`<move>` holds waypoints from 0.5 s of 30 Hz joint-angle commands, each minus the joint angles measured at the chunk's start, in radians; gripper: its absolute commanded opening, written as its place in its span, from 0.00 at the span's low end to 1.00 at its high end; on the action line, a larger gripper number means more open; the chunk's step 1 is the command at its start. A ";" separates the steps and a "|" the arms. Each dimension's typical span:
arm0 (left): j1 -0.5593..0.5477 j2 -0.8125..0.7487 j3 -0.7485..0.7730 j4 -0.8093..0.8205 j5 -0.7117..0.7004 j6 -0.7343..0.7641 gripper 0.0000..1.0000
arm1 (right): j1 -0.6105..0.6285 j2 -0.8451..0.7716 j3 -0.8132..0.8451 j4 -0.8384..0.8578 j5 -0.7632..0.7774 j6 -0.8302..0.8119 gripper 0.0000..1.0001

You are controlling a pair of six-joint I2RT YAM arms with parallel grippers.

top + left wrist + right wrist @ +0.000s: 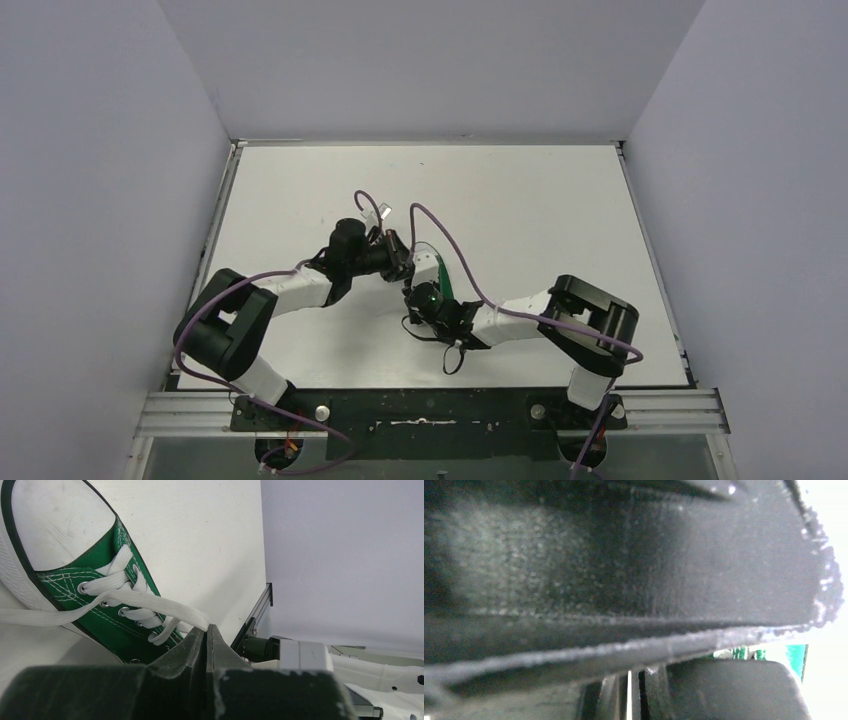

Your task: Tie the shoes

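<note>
The shoe (443,283) is a small green canvas sneaker in the middle of the table, mostly covered by both wrists in the top view. The left wrist view shows its white toe cap, green upper (102,617) and white laces (150,602). One lace runs from the eyelets into my left gripper (206,630), which is shut on it. My right gripper (421,296) sits over the shoe, its fingers at the shoe's left side. In its wrist view a dark blurred body fills most of the frame. Its fingers (611,697) stand close together with a thin white sliver between them. I cannot tell what that sliver is.
The white table (540,210) is walled by grey panels on three sides. A black rail (255,615) runs along its edge. Purple cables (455,250) loop above both wrists. A strip of green (796,652) shows at the right wrist view's right edge.
</note>
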 commanded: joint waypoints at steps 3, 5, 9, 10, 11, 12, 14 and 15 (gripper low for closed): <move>0.016 -0.028 0.055 0.028 0.036 0.018 0.00 | -0.048 -0.359 -0.005 -0.437 -0.235 0.087 0.00; 0.016 -0.024 0.051 0.042 0.035 0.015 0.00 | -0.068 -0.483 0.001 -0.614 -0.352 0.118 0.00; 0.014 -0.033 0.031 0.056 0.005 0.002 0.00 | -0.123 -0.570 0.140 -0.930 -0.487 0.036 0.00; 0.014 -0.041 0.026 0.055 -0.007 -0.003 0.00 | -0.136 -0.567 0.186 -0.999 -0.460 0.003 0.00; 0.015 -0.050 0.020 0.047 -0.018 -0.005 0.00 | -0.147 -0.559 0.234 -1.055 -0.427 -0.036 0.00; 0.015 -0.061 0.018 0.035 -0.030 -0.004 0.00 | -0.160 -0.547 0.274 -1.095 -0.400 -0.077 0.00; 0.014 -0.080 0.018 -0.002 -0.047 -0.004 0.00 | -0.183 -0.510 0.362 -1.141 -0.314 -0.164 0.00; 0.013 -0.087 0.022 -0.021 -0.051 -0.004 0.00 | -0.195 -0.487 0.390 -1.146 -0.277 -0.204 0.00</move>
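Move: Low beneath the left gripper, the shut right fingers start just left of the shoe. The shoe opening they are taken towards lies some 6 cm to their right, 2 cm back and slightly higher; the lacing is about 4 cm ahead, 4 cm right and 3 cm up. The left fingertips hang around 4 cm ahead, 3 cm right and 9 cm above. From the left hand, the opening lies roughly 6 cm back, 2 cm right and 7 cm below. Drawing the already gripped lace out from under the left gripper, the right hand climbs fast, about 14 cm, while swinging some 8 cm right and 5 cm back to above the shoe opening. The right fingers stay shut and tip about 15 degrees further down; the left fingers keep their pinch on the other lace and barely shift. ##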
